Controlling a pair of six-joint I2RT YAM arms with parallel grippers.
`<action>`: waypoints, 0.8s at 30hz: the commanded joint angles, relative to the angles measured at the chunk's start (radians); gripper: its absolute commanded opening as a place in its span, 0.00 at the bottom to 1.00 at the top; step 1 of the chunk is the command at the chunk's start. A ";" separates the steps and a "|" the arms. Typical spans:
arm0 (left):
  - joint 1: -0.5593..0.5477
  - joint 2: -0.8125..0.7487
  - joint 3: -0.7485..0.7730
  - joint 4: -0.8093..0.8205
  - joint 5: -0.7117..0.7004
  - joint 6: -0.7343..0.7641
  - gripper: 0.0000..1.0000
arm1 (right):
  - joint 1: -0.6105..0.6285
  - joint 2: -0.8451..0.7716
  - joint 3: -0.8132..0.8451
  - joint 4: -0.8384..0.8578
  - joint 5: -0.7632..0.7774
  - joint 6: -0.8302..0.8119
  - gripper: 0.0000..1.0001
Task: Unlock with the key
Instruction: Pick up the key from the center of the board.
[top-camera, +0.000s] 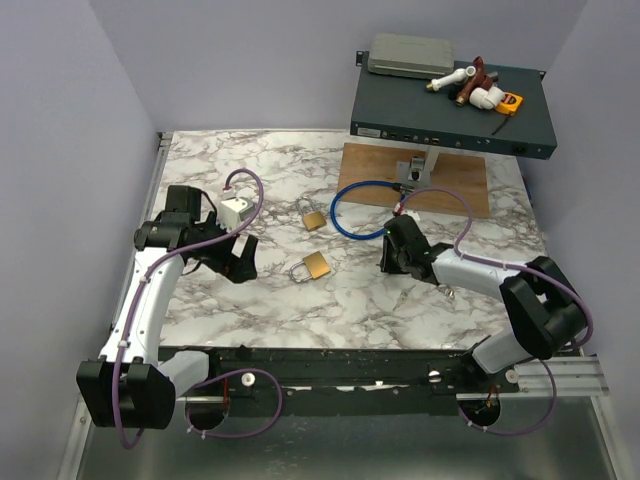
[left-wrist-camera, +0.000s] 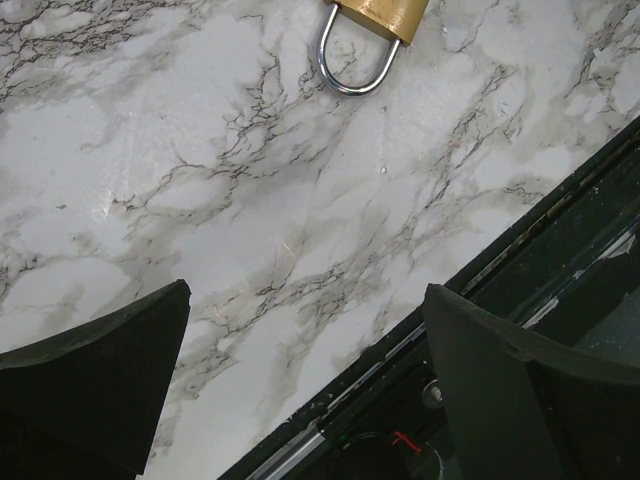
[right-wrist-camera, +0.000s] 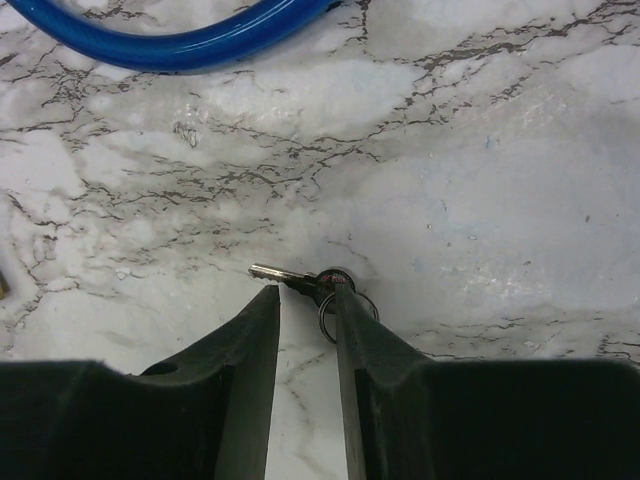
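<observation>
The key (right-wrist-camera: 297, 279), small and silvery with a dark head and a wire ring, lies flat on the marble table (right-wrist-camera: 480, 180). My right gripper (right-wrist-camera: 305, 293) is low over it, jaws narrowed but still apart; the blade lies just ahead of the left fingertip and the head and ring sit under the right one. From above, the right gripper (top-camera: 388, 262) hides the key. Two brass padlocks (top-camera: 317, 266) (top-camera: 313, 218) lie mid-table. My left gripper (top-camera: 238, 262) hovers left of the nearer padlock (left-wrist-camera: 375, 20), wide open and empty (left-wrist-camera: 305, 290).
A blue cable loop (top-camera: 360, 210) lies just beyond the right gripper. Behind it are a wooden board (top-camera: 450, 185) and a dark equipment box (top-camera: 450, 115) carrying small parts. A white cube (top-camera: 237, 212) sits by the left arm. The black rail (left-wrist-camera: 500, 270) runs along the table's near edge.
</observation>
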 joint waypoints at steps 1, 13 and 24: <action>-0.006 -0.026 -0.016 -0.008 -0.012 0.017 0.99 | -0.006 -0.020 -0.035 -0.018 -0.071 0.032 0.30; -0.005 -0.041 -0.018 -0.011 -0.023 0.020 0.98 | 0.011 -0.105 -0.082 -0.050 -0.117 0.097 0.17; -0.006 -0.044 -0.019 -0.018 -0.026 0.028 0.98 | 0.035 -0.036 -0.099 -0.021 -0.126 0.114 0.10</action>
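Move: The key with its ring lies practically under the right fingertips, level with them fore and aft and side to side and only about 1 cm lower, blade pointing left. The near padlock is some 17 cm to the right hand's left, level ahead; the other padlock is also 17 cm left but 11 cm farther out. The blue hose loop centres about 12 cm ahead and 5 cm left. From the left hand, the key is roughly 8 cm ahead, 31 cm right and 16 cm down. The key ring is drawn back over the marble by the right fingertips, which close from about a third open to nearly shut around its near edge while the hand travels some 3.5 cm straight back towards the base, staying low and sinking slightly at the end. The wrist tips the fingers nearly 10 degrees steeper and a little leftward. ##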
